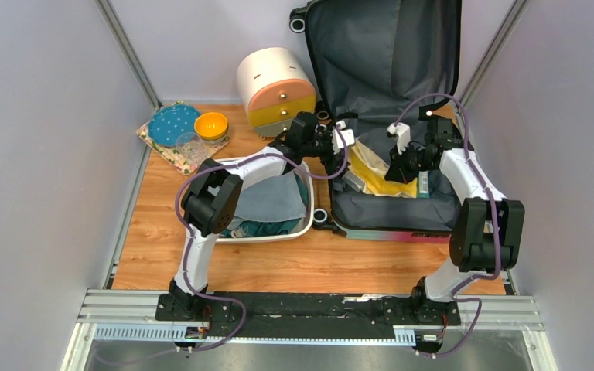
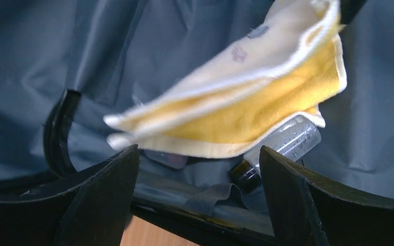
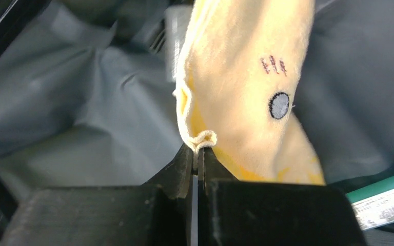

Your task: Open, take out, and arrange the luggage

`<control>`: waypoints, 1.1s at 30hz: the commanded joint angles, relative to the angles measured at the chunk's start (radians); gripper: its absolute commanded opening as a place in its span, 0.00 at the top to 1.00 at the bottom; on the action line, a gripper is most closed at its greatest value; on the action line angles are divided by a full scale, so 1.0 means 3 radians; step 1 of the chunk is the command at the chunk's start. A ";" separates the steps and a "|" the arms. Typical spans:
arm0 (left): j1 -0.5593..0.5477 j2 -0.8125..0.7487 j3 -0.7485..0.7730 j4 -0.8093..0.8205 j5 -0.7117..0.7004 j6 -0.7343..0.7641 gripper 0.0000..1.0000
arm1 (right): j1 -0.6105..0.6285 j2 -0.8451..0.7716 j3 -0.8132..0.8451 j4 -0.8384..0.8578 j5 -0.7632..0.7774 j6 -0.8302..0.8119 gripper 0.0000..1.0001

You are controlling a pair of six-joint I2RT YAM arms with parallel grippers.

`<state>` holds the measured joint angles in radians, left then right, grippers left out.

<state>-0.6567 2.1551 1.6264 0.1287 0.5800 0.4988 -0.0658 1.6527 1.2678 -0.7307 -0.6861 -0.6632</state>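
Note:
The luggage lies open at the back right, its lid standing upright and its dark grey lining showing. A yellow and cream cloth hangs lifted over the lower shell. My right gripper is shut on the hem of that cloth. My left gripper is open at the shell's left rim, just below the cloth, with nothing between its fingers. A clear bottle with a dark cap lies under the cloth inside the shell.
A white basin holding folded clothes sits left of the luggage. A round cream drawer cabinet stands behind it. A blue plate and an orange bowl rest on a mat at the far left. A green box lies in the shell.

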 commanded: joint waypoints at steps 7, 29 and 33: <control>-0.0240 -0.0204 -0.0349 -0.0071 0.0097 0.1768 0.04 | 0.0020 -0.0539 -0.0253 -0.0540 -0.0280 -0.0842 1.00; -0.0332 -0.0107 0.0341 -0.1555 0.0186 0.2035 0.08 | -0.0087 -0.0477 0.0054 -0.0356 -0.0300 -0.0479 1.00; -0.0362 0.0031 0.0372 -0.1217 -0.0194 0.1897 0.09 | -0.0093 -0.0529 0.0028 -0.0366 -0.0311 -0.0509 1.00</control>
<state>-0.7517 2.1029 1.7054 -0.2417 0.6357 1.0821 -0.0887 1.5261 1.2449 -0.8627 -0.7429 -0.8162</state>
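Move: The yellow towel's free left corner is about 5 cm ahead of the open left hand, 5 cm to its right and 4 cm lower. A clear bottle lies on the suitcase floor, roughly 6 cm back, 5 cm right and 10 cm below that same hand. The right hand already pinches the towel's near corner; from there the free corner is some 13 cm left and 9 cm ahead, a little lower, and a teal tube lies about 5 cm right, 2 cm ahead and 9 cm below. The towel stays pinched in the shut right fingers, which draw it back about 5 cm, then lift it some 3 cm while easing slightly forward again. Staying wide open, the left hand follows back about 6 cm and a little right, rising slightly and then sinking again, as it swings roughly 20 degrees clockwise and rolls to bring its fingers over the free end. ##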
